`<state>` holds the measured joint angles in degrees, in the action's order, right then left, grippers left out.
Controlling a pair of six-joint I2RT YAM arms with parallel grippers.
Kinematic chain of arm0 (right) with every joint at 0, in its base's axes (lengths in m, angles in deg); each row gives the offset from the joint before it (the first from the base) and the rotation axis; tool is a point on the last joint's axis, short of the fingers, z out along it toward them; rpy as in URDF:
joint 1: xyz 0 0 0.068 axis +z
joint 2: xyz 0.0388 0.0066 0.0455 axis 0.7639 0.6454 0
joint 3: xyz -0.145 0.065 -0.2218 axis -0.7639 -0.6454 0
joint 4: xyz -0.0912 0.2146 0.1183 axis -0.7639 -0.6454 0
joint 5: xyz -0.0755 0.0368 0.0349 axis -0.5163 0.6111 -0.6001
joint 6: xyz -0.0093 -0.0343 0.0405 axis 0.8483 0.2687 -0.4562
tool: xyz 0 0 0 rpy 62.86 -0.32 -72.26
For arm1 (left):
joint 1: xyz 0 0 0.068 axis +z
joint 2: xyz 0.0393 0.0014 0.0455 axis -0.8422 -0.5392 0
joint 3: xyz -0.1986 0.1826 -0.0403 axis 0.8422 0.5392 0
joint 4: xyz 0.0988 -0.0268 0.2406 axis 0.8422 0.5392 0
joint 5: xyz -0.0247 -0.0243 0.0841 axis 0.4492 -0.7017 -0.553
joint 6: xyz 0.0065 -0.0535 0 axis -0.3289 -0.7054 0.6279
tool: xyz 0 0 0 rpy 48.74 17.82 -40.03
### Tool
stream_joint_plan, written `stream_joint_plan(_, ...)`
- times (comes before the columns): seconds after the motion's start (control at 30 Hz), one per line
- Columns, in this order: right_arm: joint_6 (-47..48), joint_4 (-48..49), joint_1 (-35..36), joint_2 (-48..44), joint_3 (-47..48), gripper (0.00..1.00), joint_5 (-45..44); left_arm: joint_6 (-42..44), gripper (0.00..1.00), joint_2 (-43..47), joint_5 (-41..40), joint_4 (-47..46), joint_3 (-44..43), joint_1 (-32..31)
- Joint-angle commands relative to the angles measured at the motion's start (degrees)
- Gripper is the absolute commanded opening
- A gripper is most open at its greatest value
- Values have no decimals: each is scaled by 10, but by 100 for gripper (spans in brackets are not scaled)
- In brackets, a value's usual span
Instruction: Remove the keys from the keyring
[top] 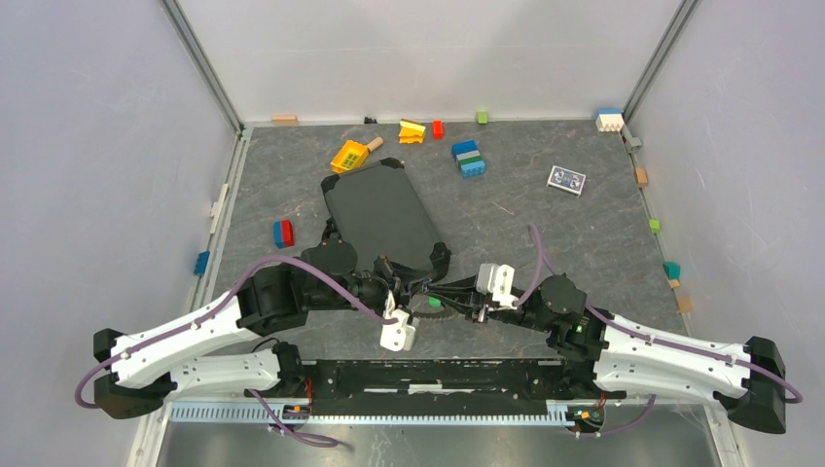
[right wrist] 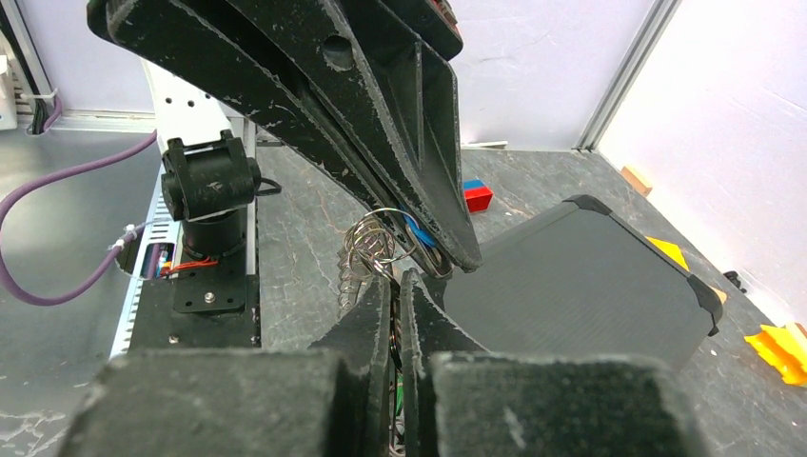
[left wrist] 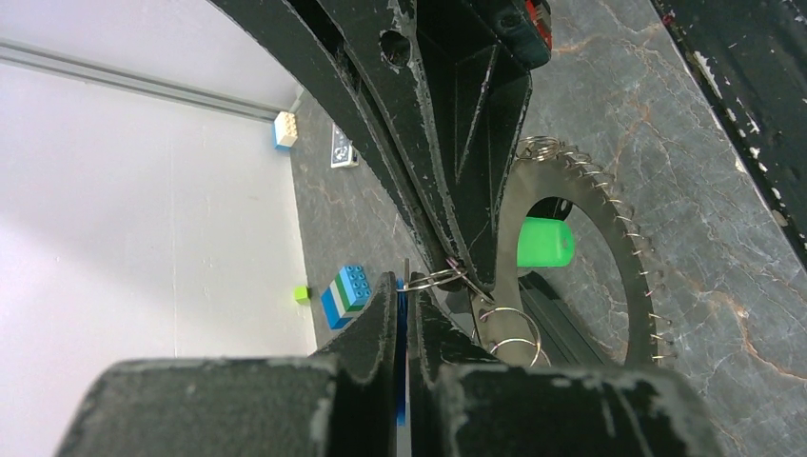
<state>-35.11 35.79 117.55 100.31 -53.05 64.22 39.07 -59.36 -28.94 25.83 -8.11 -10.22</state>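
Note:
The keyring [left wrist: 609, 238] is a large thin toothed metal ring with a green tag [left wrist: 544, 243], held off the table between both arms [top: 440, 311]. My left gripper [left wrist: 405, 290] is shut on a blue-headed key [left wrist: 401, 314], whose blue edge shows between the pads. A small wire ring [left wrist: 440, 277] joins that key to the keyring. My right gripper [right wrist: 393, 286] comes in from the opposite side and is shut on the keyring's edge, next to a bunch of small rings [right wrist: 369, 243]. In the top view the left gripper [top: 428, 290] and right gripper [top: 455, 309] meet tip to tip. Other keys are hidden.
A black flat case [top: 381, 214] lies just behind the grippers. A blue and green brick stack [top: 469, 159], yellow toys [top: 350, 156], a red and blue brick [top: 283, 233] and a small card [top: 566, 179] lie further back. The arms' mounting rail [top: 428, 379] runs along the near edge.

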Motion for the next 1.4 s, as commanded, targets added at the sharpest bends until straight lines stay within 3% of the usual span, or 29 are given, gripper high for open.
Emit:
stream_joint_plan(0.0, 1, 36, -1, -11, 1, 0, 11, 9, 2, 8, 0, -39, -4, -1)
stream_joint_plan(0.47, -94, 0, -1, -20, 28, 0, -75, 48, 2, 9, -145, -113, 32, 0)
stream_joint_plan(0.9, -190, -86, -2, 10, 93, 0, -134, 184, 2, -3, -264, -247, 85, -2)
stream_joint_plan(1.03, -207, -122, -1, 11, 111, 0, -174, 247, 2, -29, -342, -266, 90, -18)
stream_joint_plan(1.37, -167, -227, -2, 51, 186, 0, -336, 412, 6, -86, -493, -526, 153, -82)
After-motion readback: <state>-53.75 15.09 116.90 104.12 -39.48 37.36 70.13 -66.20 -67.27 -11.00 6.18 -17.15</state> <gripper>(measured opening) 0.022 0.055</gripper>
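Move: The left fingers hold the blue key; the right fingers are already shut on the keyring, their tips a couple of centimetres away. From the left hand, the keyring hangs about 3 cm back, 3 cm right and 4 cm below; from the right hand it is some 3 cm back, straight below by 4. The green key shows in its opening, roughly 4 cm back, 2 right and 5 below the left hand. The black case lies some 18 cm ahead of that hand, 8 left and 25 below. Both hands keep their pinch, left on the blue key and right on the keyring's rim, and carry the linked pair forward above the table towards the case. The left goes about 8 cm, rising slightly late on; the right about 7 cm, easing rightward. Both swing their fingertips some 25 degrees forward while rolling opposite ways, the left about 40 degrees, the right about 20. ##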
